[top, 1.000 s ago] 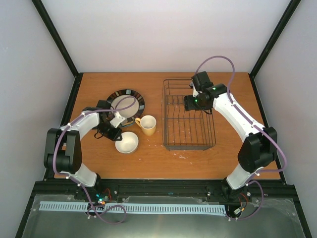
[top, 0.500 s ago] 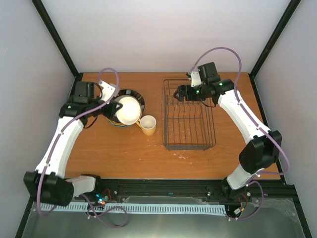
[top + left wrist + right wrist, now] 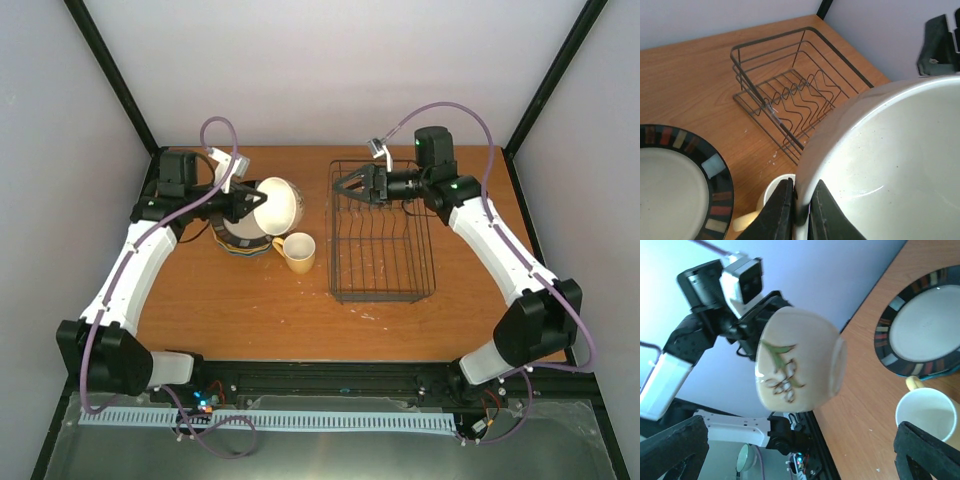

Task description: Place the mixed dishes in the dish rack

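My left gripper is shut on the rim of the small cream bowl, one finger inside and one outside. The bowl hangs tilted in the air above the plate stack. In the right wrist view the bowl shows a leaf pattern on its outside. My right gripper stands wide open over the far left end of the dish rack, pointing at the bowl without touching it. The yellow mug stands on the table between the plates and the rack. The dark-rimmed plate tops the stack.
The wire rack holds no dishes and lies to the right of the mug. Black frame posts run along the table's sides. Bare wooden table lies in front of the dishes.
The left arm has lifted the bowl off the table and carried it back and right, above the plates. The right gripper has swung left toward the bowl and opened wide.
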{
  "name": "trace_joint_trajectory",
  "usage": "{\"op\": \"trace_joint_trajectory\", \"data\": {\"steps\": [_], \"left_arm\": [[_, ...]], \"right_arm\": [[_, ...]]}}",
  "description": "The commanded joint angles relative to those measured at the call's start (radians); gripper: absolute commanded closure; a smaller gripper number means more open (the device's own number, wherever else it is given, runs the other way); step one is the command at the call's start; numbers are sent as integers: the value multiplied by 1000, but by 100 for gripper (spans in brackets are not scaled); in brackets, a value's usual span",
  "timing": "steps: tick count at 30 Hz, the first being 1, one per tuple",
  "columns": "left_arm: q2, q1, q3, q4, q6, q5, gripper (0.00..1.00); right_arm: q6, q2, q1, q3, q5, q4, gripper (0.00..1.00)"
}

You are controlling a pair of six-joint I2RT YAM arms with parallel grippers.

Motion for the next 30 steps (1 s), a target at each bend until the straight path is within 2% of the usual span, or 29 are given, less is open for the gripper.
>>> {"op": "trace_joint_trajectory", "data": {"steps": [1,5,7,15,30], "left_arm": [[23,-8,126,76,-40,65,99],[62,-48,174,70,-44,35,99],[81,-75,192,75,-53,36,99],[124,-159,216,87,-87,14,99],[185,-177,286,138,-123,14,99]], "right_arm": [[18,-57,4,4,-48,15,0],[-94,-29,31,61,48,-165,0],[-105,-12,46,66,60,-184,0],[-41,10,78,67,74,-93,0],[-36,93,152,142,86,-78,0]]}}
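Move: The left hand already holds the white bowl by its rim. The right gripper, where the bowl is going, is about 16 cm to this hand's right, 2 cm back and 5 cm higher. The mug is 8 cm right, 3 cm ahead and 24 cm down; the stacked plates are 12 cm ahead, 5 cm left and 27 cm down. For the empty right hand, the bowl is 12 cm left, 1 cm back and 7 cm lower; the rack is 12 cm right, 9 cm ahead and 29 cm down. Keeping its pinch on the bowl's rim, the left hand lifts a little and edges forward, carries the bowl some 6 cm right to the right gripper, pauses, then rises again slightly. The right hand first draws back about 2 cm while rising, then comes left about 4 cm and sinks a little, fingers wide open around the bowl's near side. ##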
